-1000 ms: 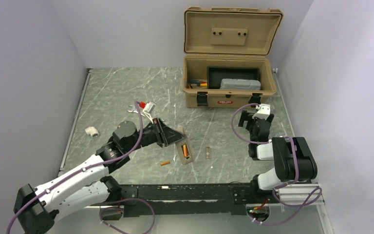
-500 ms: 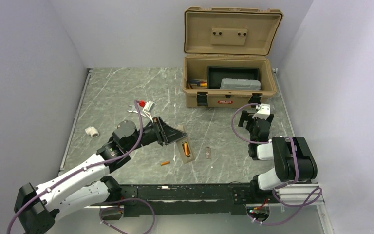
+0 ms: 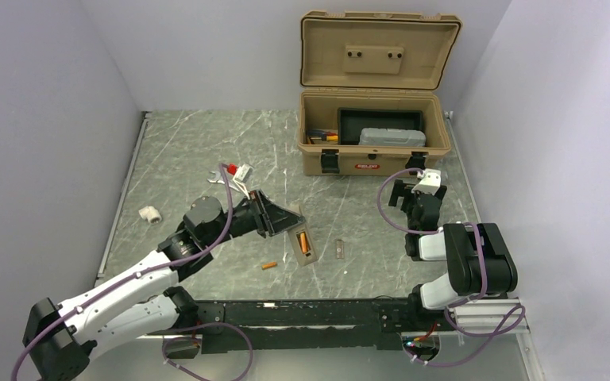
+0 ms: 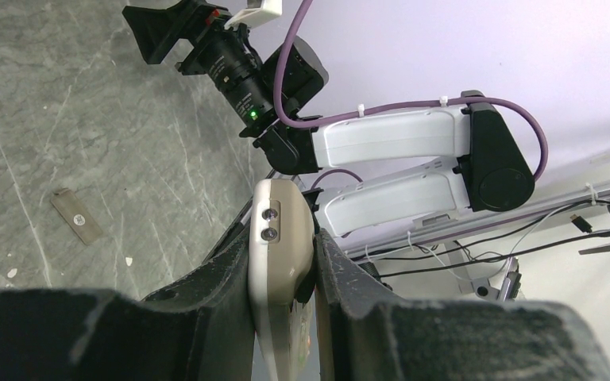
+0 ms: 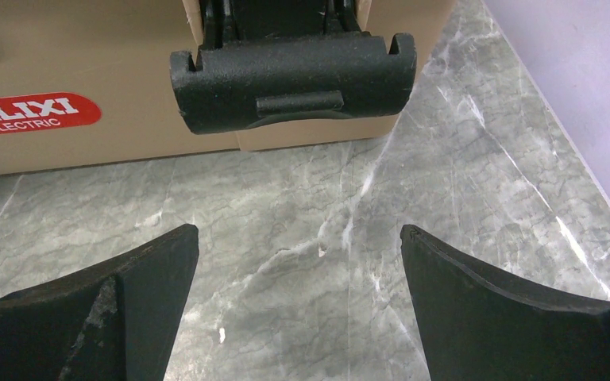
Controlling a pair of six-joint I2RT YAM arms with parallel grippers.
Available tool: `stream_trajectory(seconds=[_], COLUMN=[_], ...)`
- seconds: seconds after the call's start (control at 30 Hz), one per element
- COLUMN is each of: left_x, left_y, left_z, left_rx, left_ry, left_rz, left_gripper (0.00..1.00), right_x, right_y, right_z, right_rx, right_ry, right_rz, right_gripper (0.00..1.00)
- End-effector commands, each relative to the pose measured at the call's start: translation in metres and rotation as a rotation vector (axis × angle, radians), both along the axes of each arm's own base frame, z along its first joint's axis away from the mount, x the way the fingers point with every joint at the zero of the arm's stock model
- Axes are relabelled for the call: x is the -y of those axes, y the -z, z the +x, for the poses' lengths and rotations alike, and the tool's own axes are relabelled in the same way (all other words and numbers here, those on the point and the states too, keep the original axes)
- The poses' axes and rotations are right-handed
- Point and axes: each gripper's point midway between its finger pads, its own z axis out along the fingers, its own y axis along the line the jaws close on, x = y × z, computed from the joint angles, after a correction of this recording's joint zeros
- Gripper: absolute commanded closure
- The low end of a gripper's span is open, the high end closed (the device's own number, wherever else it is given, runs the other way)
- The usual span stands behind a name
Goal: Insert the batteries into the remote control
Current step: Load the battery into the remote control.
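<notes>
My left gripper (image 3: 291, 225) is shut on one end of the remote control (image 3: 296, 252), holding it tilted with its grey-tan back up. One orange battery (image 3: 303, 242) lies in the open bay. A second battery (image 3: 268, 265) lies loose on the table just left of the remote. In the left wrist view the remote (image 4: 279, 254) is pinched edge-on between both fingers of the left gripper (image 4: 283, 274). My right gripper (image 3: 413, 193) is open over bare table in front of the toolbox, and the right gripper (image 5: 298, 258) has nothing between its fingers.
An open tan toolbox (image 3: 373, 155) stands at the back right, its latch (image 5: 294, 79) just ahead of the right fingers. A small grey battery cover (image 3: 338, 249) lies right of the remote. A white fitting (image 3: 150, 213), a wrench (image 3: 216, 181) and a red-and-white piece (image 3: 241, 171) lie to the left.
The left gripper has shifted the remote slightly right and up over the first half second, then stayed still. The right arm has not moved.
</notes>
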Motion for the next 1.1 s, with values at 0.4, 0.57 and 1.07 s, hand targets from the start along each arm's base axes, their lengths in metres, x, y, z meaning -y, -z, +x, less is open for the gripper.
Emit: stream_trajectory(seconds=[0.4,0.57,1.07], left_x=[0.001,-0.003,-0.007], left_y=[-0.027,-0.031,-0.025], left_z=[-0.007,-0.010,-0.002], left_rx=[0.071,0.069,0.065], left_ry=[0.050,0.043,-0.007], left_rz=[-0.042,-0.055,-0.012], left_gripper=[1.00,1.00,1.00], right_x=[-0.002,-0.002,-0.052], right_y=[-0.023,-0.024,-0.095], right_z=[0.011,0.012,-0.031], right_rx=[0.088,0.088,-0.164], right_ry=[-0.006,-0.005,0.065], right_rz=[0.020,0.023,0.325], right_gripper=[0.00,0.00,0.00])
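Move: The loose battery lies far off to the right hand's left, about 43 cm, some 18 cm nearer the base and 7 cm lower. From that hand, the battery cover is roughly 23 cm left and 14 cm back, also 7 cm lower; the toolbox's right latch is about 7 cm ahead and 3 cm up. From the left hand, the loose battery is about 3 cm ahead, 8 cm left and 28 cm below. Up, late and fast: after resting low in front of the toolbox, the empty right hand rises about 10 cm off the table, drifting some 3 cm left. Its left side rolls up about 10 degrees; its fingers stay wide open. The left hand keeps its grip on the remote, almost still. ##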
